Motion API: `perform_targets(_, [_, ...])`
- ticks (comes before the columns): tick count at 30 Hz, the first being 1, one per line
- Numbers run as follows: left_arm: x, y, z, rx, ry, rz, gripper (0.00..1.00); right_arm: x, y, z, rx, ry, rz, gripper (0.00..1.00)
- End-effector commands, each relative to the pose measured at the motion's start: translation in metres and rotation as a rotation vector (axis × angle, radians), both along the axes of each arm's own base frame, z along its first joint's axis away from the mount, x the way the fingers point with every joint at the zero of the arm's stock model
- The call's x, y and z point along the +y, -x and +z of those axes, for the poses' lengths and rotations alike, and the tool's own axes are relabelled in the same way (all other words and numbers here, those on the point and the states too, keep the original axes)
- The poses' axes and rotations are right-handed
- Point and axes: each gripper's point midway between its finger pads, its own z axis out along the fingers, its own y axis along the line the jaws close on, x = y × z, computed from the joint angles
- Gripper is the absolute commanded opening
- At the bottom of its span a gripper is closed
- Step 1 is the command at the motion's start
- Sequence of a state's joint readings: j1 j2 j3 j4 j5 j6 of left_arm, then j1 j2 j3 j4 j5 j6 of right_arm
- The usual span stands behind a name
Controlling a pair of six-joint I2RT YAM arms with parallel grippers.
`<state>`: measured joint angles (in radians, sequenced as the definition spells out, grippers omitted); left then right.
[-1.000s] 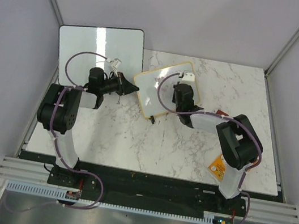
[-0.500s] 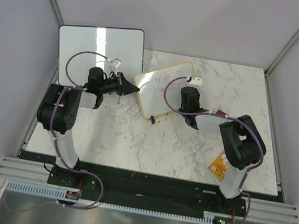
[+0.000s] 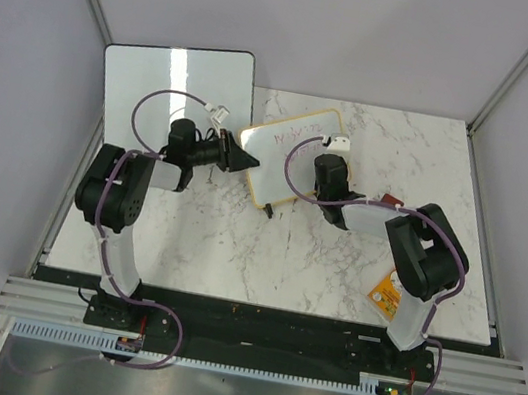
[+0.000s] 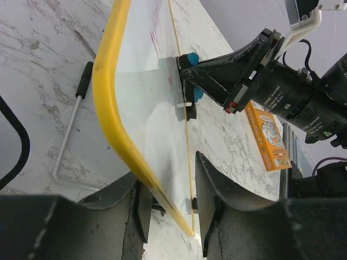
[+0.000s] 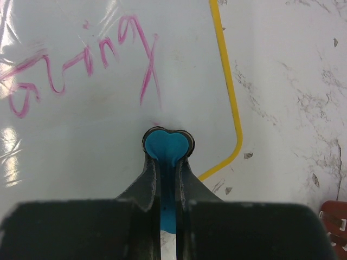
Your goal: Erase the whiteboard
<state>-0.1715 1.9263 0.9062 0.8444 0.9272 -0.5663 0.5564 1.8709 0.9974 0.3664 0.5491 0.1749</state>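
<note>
The whiteboard (image 3: 294, 167) has a yellow frame and pink writing (image 3: 290, 133) and lies at an angle at the table's back middle. My left gripper (image 3: 249, 162) straddles its left edge. In the left wrist view its jaws (image 4: 167, 174) stand on either side of the yellow frame (image 4: 111, 116), closing on it. My right gripper (image 3: 326, 170) is shut on a blue heart-shaped eraser (image 5: 167, 145). The eraser presses on the board face just below the pink writing (image 5: 81, 65). The eraser also shows in the left wrist view (image 4: 191, 58).
A larger blank glossy board (image 3: 175, 91) lies at the back left, touching the whiteboard's corner. An orange packet (image 3: 385, 294) lies by the right arm's base. A dark red object (image 3: 388, 200) sits just behind the right forearm. A thin metal stand leg (image 4: 68, 141) lies behind the whiteboard.
My left gripper has moved slightly right at the whiteboard's left edge and is now closing on it. The right gripper with the eraser has shifted slightly over the board's right part.
</note>
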Motion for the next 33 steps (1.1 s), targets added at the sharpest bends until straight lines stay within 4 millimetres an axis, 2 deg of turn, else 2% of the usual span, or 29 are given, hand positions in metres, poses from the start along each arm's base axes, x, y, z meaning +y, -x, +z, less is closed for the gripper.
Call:
perform_targets(1, [-0.015,-0.012,0.015,-0.074,0.028,-0.032,0.40,0.022,0.012,-0.007,0.044,-0.035,0.103,0.00])
perform_targets(4, [-0.021,-0.012,0.011,-0.049,0.051,-0.044,0.09,0.022,0.013,-0.006,0.042,-0.038,0.108,0.00])
perform_targets(5, [-0.023,-0.012,0.012,-0.052,0.058,-0.046,0.02,0.022,0.013,-0.005,0.042,-0.038,0.108,0.00])
perform_targets(9, [-0.019,-0.004,0.006,-0.042,0.040,-0.032,0.02,0.020,0.015,0.006,0.023,-0.038,0.110,0.00])
perform_targets(13, [-0.012,0.004,-0.006,-0.052,-0.033,-0.022,0.02,0.021,0.015,0.030,-0.020,-0.052,0.128,0.00])
perform_targets(21, [-0.001,0.017,0.008,-0.065,-0.028,-0.012,0.02,0.031,0.009,0.060,-0.074,-0.073,0.176,0.00])
perform_targets(28, [0.005,0.031,0.001,-0.029,-0.048,-0.023,0.02,0.037,0.002,0.069,-0.096,-0.079,0.189,0.00])
perform_targets(33, [0.007,0.049,-0.004,0.004,-0.045,-0.030,0.02,0.047,-0.007,0.073,-0.130,-0.087,0.218,0.00])
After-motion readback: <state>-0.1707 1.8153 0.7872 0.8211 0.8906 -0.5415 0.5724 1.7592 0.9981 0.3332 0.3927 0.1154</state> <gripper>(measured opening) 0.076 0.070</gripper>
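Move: The left hand stands at the small whiteboard's left edge: the nearest stretch of it lies between the open fingers, about 1 cm forward and 1 cm right. The held eraser is some 13 cm right, 4 cm forward and 4 cm lower; the board's black foot is roughly 6 cm back, 5 cm right and 7 cm down. For the right hand, the pink writing's near end lies about 4 cm forward, 2 cm left and 3 cm up; the brown block is 13 cm right, 5 cm back and 8 cm down. Easing right and forward about 1 cm, the left hand shuts its open fingers on the whiteboard's edge, then, pinching it, draws back about 3 cm and some 2 cm left. Meanwhile the right hand, keeping hold of the eraser, comes up off the board's lower right corner about 4 cm and leftwards about 3, turning some 10 degrees counter-clockwise, towards the writing's end. ##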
